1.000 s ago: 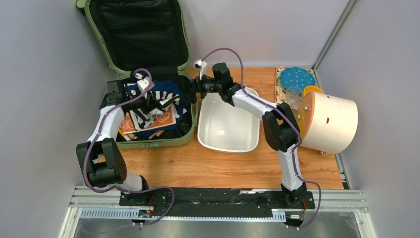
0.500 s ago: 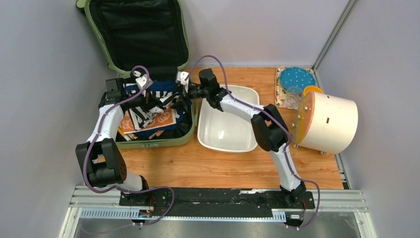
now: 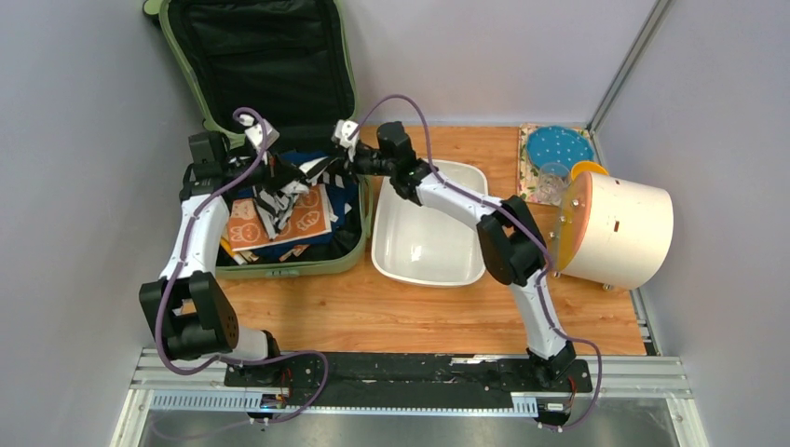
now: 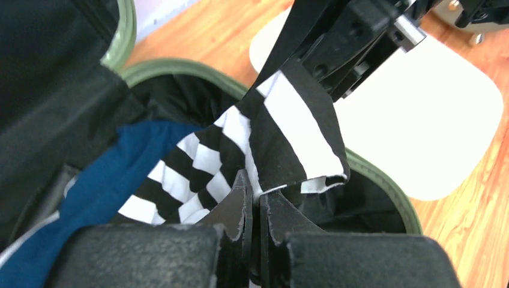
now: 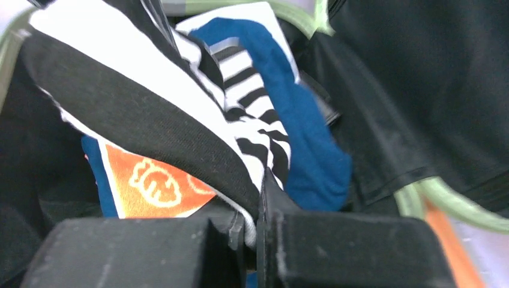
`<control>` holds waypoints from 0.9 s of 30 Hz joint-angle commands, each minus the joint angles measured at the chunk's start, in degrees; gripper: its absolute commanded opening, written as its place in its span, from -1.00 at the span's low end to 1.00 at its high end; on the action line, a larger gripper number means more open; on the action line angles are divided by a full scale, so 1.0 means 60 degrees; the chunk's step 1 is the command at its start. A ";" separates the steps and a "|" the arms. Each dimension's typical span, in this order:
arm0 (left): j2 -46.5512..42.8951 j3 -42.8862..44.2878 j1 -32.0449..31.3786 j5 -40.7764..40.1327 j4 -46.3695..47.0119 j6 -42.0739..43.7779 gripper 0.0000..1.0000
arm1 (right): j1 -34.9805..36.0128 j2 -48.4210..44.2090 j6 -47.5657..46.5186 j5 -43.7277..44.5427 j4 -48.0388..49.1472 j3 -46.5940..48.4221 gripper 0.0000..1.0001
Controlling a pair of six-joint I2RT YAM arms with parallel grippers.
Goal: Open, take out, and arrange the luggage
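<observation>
The sage-green luggage (image 3: 279, 268) lies open at the back left, its black-lined lid (image 3: 261, 56) leaning on the wall. A black-and-white striped cloth (image 3: 296, 182) is stretched over the open half between both grippers. My left gripper (image 3: 278, 172) is shut on one end of the striped cloth (image 4: 288, 126), which is pinched at its fingertips (image 4: 257, 192). My right gripper (image 3: 337, 168) is shut on the other end of the striped cloth (image 5: 138, 102), the fabric caught between its jaws (image 5: 259, 186). Beneath lie a blue cloth (image 5: 300, 138) and an orange printed piece (image 3: 307, 219).
A white tub (image 3: 429, 242) stands right of the luggage, under the right forearm. A cream cylinder with an orange end (image 3: 619, 228) lies at the far right. Behind it are a blue dotted plate (image 3: 559, 146) and a clear cup (image 3: 554, 179). Grey walls close in left and back.
My right gripper reached left over the suitcase and shut on the striped cloth. My left gripper drew back towards the lid, lifting the cloth taut between the two.
</observation>
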 commanded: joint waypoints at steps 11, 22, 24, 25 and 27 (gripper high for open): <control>-0.1310 0.0146 -0.1840 0.0613 0.2114 -0.2436 -1.00 | -0.0959 -0.5499 -0.4145 0.0377 -0.6064 -0.0625 -1.00; -0.2175 -0.1670 -0.4241 0.1111 0.2935 -0.3579 -1.00 | -0.0505 -0.9349 -0.4955 0.2503 -1.1139 -0.2265 -1.00; -0.2132 -0.1847 -0.4856 0.1067 0.3126 -0.3727 -1.00 | -0.0271 -0.9748 -0.4778 0.2752 -1.1930 -0.2500 -1.00; -0.2044 -0.1978 -0.5119 0.1023 0.3388 -0.3815 -1.00 | -0.0212 -1.0054 -0.4676 0.2941 -1.2426 -0.2515 -1.00; -0.1941 -0.2140 -0.5822 0.0907 0.3624 -0.3816 -1.00 | -0.0095 -1.0305 -0.4222 0.3104 -1.2824 -0.2428 -1.00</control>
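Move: Both hands already pinch the striped garment inside the open suitcase, whose middle lies almost straight below the left hand, some 16 cm down. The white bin it is taken to is about 30 cm to the left hand's right and level with it, some 21 cm below; from the right hand it is about 24 cm right and 7 cm back. An orange cloth lies about 5 cm nearer the bases than the left hand, neither left nor right of it, some 14 cm lower. Both hands keep their closed pinch on the striped garment and first lift it up out of the suitcase, the right hand by about 14 cm and the left by a little less, already drifting right, then swing it together to the right and back towards the bases, over the suitcase's right rim to the white bin, sinking a few centimetres at the end. Over the whole way each hand goes about 20 cm to the right and nearly as far back, the left wrist turning some 35 degrees clockwise while the right wrist rolls so that its fingers, pointing left, tip down. ##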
